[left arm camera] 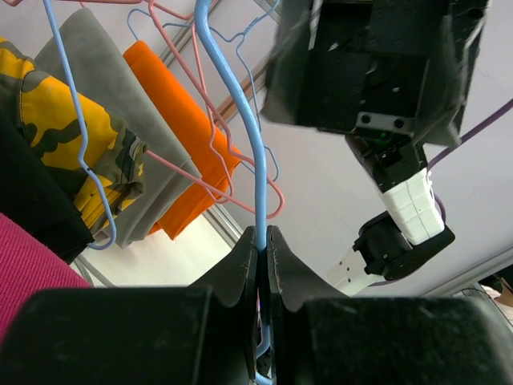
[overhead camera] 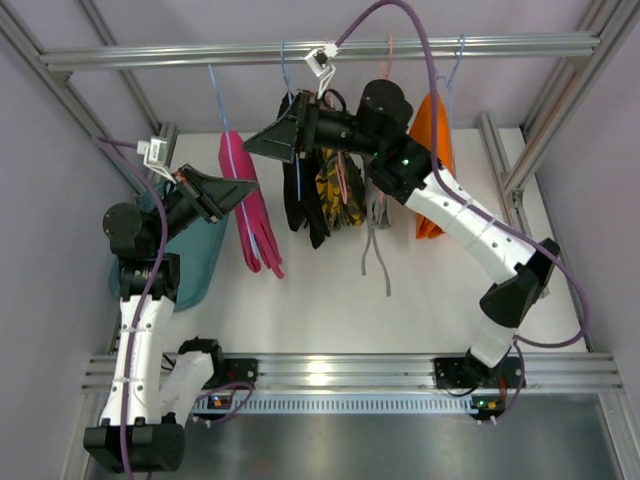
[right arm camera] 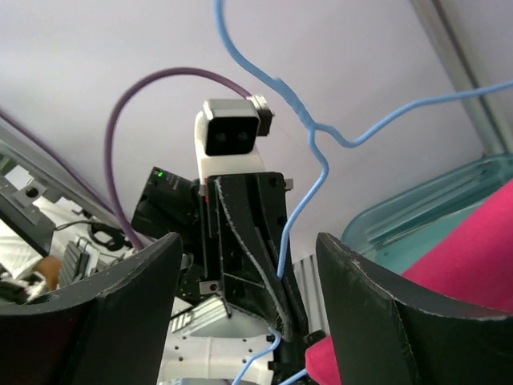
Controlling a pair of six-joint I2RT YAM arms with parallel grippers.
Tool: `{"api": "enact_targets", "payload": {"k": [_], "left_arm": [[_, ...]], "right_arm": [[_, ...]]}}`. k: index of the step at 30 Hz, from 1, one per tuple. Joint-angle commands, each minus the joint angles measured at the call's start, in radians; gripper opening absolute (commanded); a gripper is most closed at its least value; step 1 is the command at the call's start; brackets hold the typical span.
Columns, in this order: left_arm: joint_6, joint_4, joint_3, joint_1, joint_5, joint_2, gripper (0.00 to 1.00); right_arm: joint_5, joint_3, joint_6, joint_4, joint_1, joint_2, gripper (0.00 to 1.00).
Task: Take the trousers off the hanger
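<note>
The magenta-pink trousers (overhead camera: pixel 250 222) hang from a light blue wire hanger (overhead camera: pixel 214 88) on the top rail. My left gripper (overhead camera: pixel 243 190) is shut on that hanger's wire (left arm camera: pixel 258 192), in front of the pink cloth (left arm camera: pixel 32 277), partway down it. The black trousers (overhead camera: pixel 298 205) hang from the hanger one place to the right. My right gripper (overhead camera: pixel 258 143) is open, high up between the two pairs, pointing left at the left gripper (right arm camera: pixel 276 281). Nothing lies between its fingers (right arm camera: pixel 136 301). The blue wire (right arm camera: pixel 276 83) and pink cloth (right arm camera: pixel 461 257) lie beyond them.
Further right on the rail (overhead camera: pixel 320 50) hang a camouflage garment (overhead camera: pixel 335 195), a grey one (overhead camera: pixel 375 215) and an orange one (overhead camera: pixel 435 150). A teal bin (overhead camera: pixel 195 255) sits on the table under the left arm. Aluminium frame posts close in both sides.
</note>
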Motion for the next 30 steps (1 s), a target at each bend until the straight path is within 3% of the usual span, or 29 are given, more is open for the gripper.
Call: {"api": "enact_targets", "payload": {"k": [1,12,17,18,19,21,22,25,26,27,30], "left_arm": [[0.053,0.160,0.023,0.000,-0.019,-0.055,0.00],[0.087,0.157,-0.018,0.000,0.042,-0.078,0.00],[0.137,0.113,-0.032,0.000,0.044,-0.092,0.00],[0.140,0.114,-0.032,0.000,0.044,-0.092,0.00],[0.143,0.110,-0.029,0.000,0.044,-0.092,0.00],[0.172,0.084,-0.022,0.000,0.039,-0.090,0.00],[0.208,0.047,-0.014,0.000,0.035,-0.089,0.02],[0.295,-0.049,0.011,0.000,0.013,-0.101,0.26],[0.376,-0.159,0.035,0.000,-0.007,-0.106,0.35],[0.415,-0.191,0.041,0.002,-0.040,-0.119,0.56],[0.542,-0.309,0.037,0.000,-0.166,-0.180,0.66]], "right_arm": [[0.008,0.008,0.061,0.085,0.058,0.035,0.68],[-0.001,0.012,0.147,0.215,0.124,0.118,0.66],[0.011,0.023,0.164,0.212,0.144,0.138,0.43],[0.014,0.024,0.165,0.210,0.147,0.138,0.36],[0.015,0.026,0.165,0.210,0.148,0.137,0.21],[0.024,0.034,0.167,0.201,0.148,0.137,0.00],[0.029,0.037,0.176,0.195,0.145,0.135,0.00],[0.048,0.040,0.196,0.183,0.138,0.129,0.00],[0.051,0.044,0.213,0.178,0.133,0.124,0.00],[0.057,0.046,0.222,0.177,0.130,0.123,0.00],[0.063,0.061,0.265,0.175,0.113,0.117,0.00]]}}
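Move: The blue hanger's neck, above the left hand's grip on the wire, is about 7 cm to the right hand's left, 5 cm below and 1 cm back. From the right hand, the pink trousers hang roughly 16 cm below, 3 cm left and 1 cm ahead; the black trousers are some 11 cm ahead, 8 cm right and 10 cm below. From the left hand, the neck is about 3 cm ahead, 5 cm above, and level sideways. The right hand reaches about 7 cm left and down and pinches the blue hanger's neck; the left then opens. ##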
